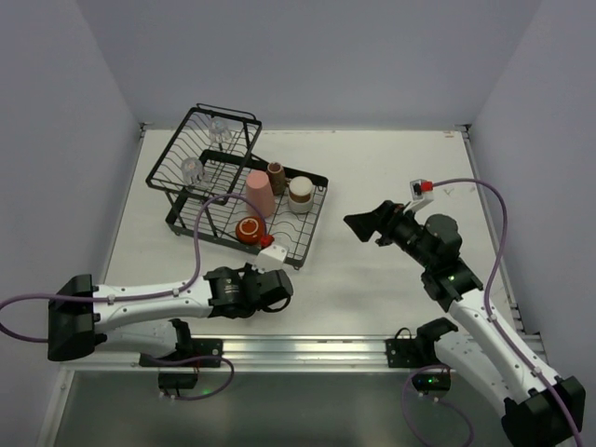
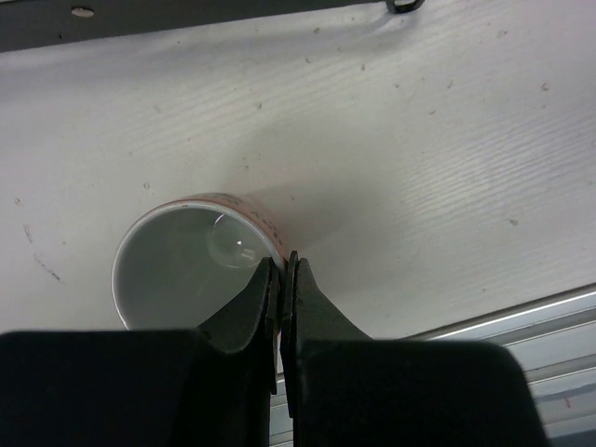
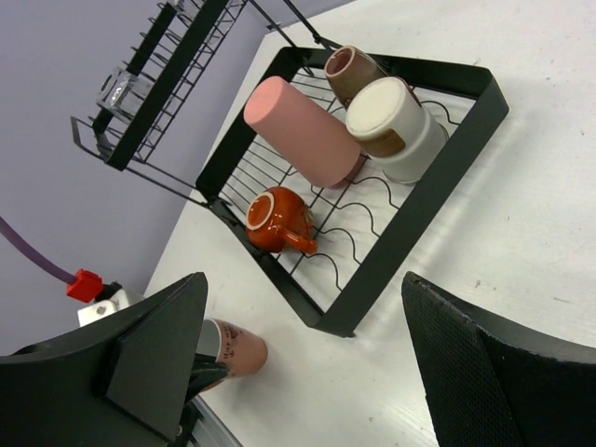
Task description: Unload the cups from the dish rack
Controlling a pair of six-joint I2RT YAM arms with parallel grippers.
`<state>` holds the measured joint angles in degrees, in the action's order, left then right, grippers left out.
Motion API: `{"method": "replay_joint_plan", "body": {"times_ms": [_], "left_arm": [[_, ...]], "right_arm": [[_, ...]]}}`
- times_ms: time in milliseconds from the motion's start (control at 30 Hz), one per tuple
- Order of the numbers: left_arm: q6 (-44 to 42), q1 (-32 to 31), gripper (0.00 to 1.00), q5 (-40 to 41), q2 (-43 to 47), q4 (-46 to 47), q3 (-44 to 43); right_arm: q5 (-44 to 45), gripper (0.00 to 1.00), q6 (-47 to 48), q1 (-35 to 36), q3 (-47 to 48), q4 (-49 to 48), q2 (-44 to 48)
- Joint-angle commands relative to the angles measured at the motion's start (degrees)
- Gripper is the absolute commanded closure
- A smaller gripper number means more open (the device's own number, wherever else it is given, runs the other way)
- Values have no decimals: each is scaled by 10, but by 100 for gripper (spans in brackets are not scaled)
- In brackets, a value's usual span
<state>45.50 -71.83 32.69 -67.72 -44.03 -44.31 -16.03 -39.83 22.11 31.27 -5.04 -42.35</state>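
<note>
The black wire dish rack [image 1: 317, 216] stands at the back left. Its flat tray holds a salmon-pink tumbler [image 1: 259, 194], a small brown cup [image 1: 277, 175], a cream-and-brown cup [image 1: 300, 194] and an orange-red mug [image 1: 250, 230]. Two clear glasses [image 1: 191, 169] sit in the tilted basket. My left gripper [image 1: 272, 285] is shut on the rim of the pink mug [image 2: 186, 265], in front of the rack's near corner, at or just above the table. The mug also shows in the right wrist view [image 3: 235, 346]. My right gripper [image 1: 358, 223] is open and empty, right of the rack.
An aluminium rail [image 1: 298, 349] runs along the table's near edge, close to the pink mug. The small white block with a red cap [image 1: 421, 187] at the right is my right wrist camera. Walls close in the table on the left, back and right.
</note>
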Motion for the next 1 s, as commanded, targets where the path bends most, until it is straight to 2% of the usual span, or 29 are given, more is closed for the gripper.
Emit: {"method": "replay_joint_plan", "body": {"times_ms": [0, 67, 167, 367, 567, 633, 667, 733, 967], "left_arm": [[15, -2, 100, 25, -1, 43, 19], [15, 0, 100, 23, 0, 50, 21], [0, 19, 94, 5, 8, 70, 23], [-5, 40, 68, 3, 24, 75, 23], [-1, 42, 55, 18, 40, 53, 15], [1, 42, 51, 22, 45, 43, 12], [2, 42, 44, 29, 48, 40, 10], [0, 42, 38, 39, 64, 33, 2], [-47, 42, 17, 98, 108, 38, -81]], "right_arm": [[-15, 12, 15, 1, 13, -8, -5], [-17, 12, 15, 2, 13, -8, -6], [-19, 12, 16, 2, 16, -8, -12], [-20, 12, 17, 2, 15, -9, -21], [-22, 12, 27, 13, 28, -4, -41], [-22, 12, 38, 25, 40, 4, -48], [-21, 12, 41, 29, 43, 5, -59], [-11, 14, 55, 52, 58, 11, -73], [36, 17, 73, 122, 99, 0, -141]]}}
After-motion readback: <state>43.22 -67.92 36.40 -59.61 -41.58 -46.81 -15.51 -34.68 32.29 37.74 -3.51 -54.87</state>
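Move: The pink cup is already set down in the left gripper, whose shut fingers pinch its rim; its middle lies about 4 cm to their left and 5 cm below. From that hand the red cup in the rack is some 14 cm ahead and 4 cm left, the rack's near corner about 5 cm ahead and 9 cm right. From the right hand the red cup lies about 28 cm left, 1 cm ahead and 20 cm down; the white cup 15 cm left, 8 cm ahead. Let go of the pink cup's rim: spread the left fingers from shut to nearly wide open while easing forward, then lift the gripper off, about 5 cm up and 3 cm forward in all, mostly at the end. Meanwhile sink the open right gripper about 2 cm, then sweep it some 6 cm left towards the red cup, turning counter-clockwise about 10 degrees. ##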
